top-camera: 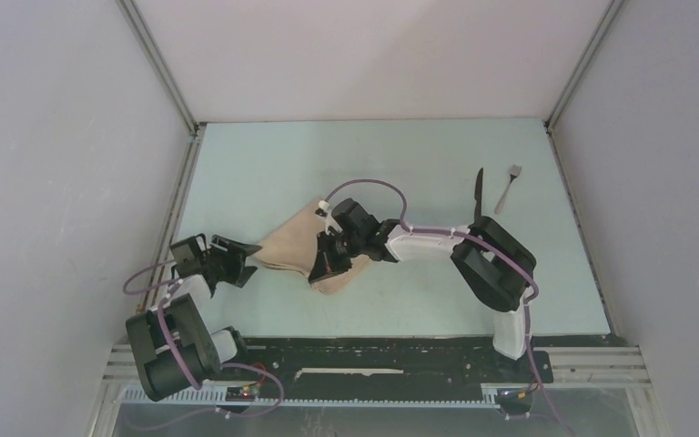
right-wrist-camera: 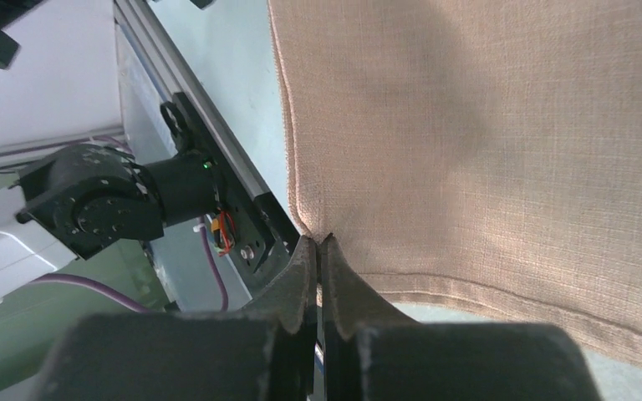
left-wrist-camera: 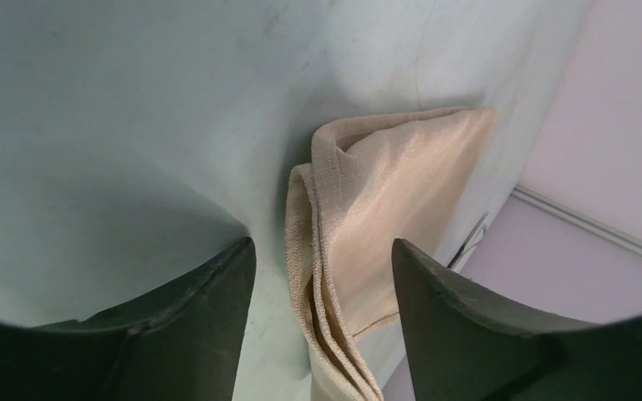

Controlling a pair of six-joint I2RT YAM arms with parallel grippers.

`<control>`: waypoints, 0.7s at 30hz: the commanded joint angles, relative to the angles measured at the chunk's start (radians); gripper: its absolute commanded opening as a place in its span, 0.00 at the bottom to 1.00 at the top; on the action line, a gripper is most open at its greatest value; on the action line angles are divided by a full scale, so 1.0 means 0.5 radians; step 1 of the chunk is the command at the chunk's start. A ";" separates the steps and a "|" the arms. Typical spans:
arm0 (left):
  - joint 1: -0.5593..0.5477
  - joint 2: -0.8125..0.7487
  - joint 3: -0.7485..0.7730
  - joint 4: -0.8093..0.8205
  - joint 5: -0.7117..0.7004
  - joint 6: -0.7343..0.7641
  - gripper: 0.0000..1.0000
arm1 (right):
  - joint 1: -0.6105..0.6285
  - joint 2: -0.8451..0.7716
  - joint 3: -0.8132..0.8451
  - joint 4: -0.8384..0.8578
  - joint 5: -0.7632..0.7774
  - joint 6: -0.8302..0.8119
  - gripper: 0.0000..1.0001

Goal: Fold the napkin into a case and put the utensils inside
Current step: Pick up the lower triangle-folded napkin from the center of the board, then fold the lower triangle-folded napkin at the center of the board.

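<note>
The beige napkin [top-camera: 289, 244] lies partly folded in the middle of the table, its left end running to a point. My left gripper [top-camera: 249, 260] is open at that point. In the left wrist view the napkin's stacked folded edge [left-wrist-camera: 334, 251] stands between the fingers of the left gripper [left-wrist-camera: 322, 244], with a gap on each side. My right gripper [top-camera: 320, 269] is shut on a hemmed corner of the napkin [right-wrist-camera: 485, 125], pinched at the tips of the right gripper [right-wrist-camera: 318, 241]. The black knife [top-camera: 480, 193] and grey fork [top-camera: 507, 189] lie side by side at the back right.
The pale green table [top-camera: 237, 164] is walled at the back and on both sides. A black rail [top-camera: 373, 350] with the arm bases runs along the near edge. The left arm's motor housing [right-wrist-camera: 100, 200] shows in the right wrist view.
</note>
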 commanded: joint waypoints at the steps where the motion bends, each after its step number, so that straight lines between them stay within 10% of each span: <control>1: -0.103 0.030 -0.012 0.143 -0.047 -0.082 0.63 | -0.058 -0.134 -0.053 0.197 -0.050 0.060 0.00; 21: -0.609 -0.033 0.318 0.004 -0.437 -0.179 0.16 | -0.196 -0.198 -0.295 0.290 -0.119 0.056 0.00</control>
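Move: The left gripper, open, has the napkin's raised near-left edge almost between its fingers: the spot to pinch is about 1 cm to its right, level with the pads. The right gripper already grips that edge some 13 cm to the left hand's right and 5 cm nearer the base; the napkin's far corner lies roughly 13 cm ahead and 14 cm to the right of the left hand. From the right hand, the pinch spot is about 12 cm left, 5 cm ahead and 4 cm lower. Close the left gripper on the folded near-left edge, close to the napkin's left corner, easing about 1.5 cm right at first; then lift some 3 cm while carrying the pinched cloth further right and forward. Keep the right gripper shut on its part of the edge and draw it about 3 cm right and 2 cm forward, nearly level. ##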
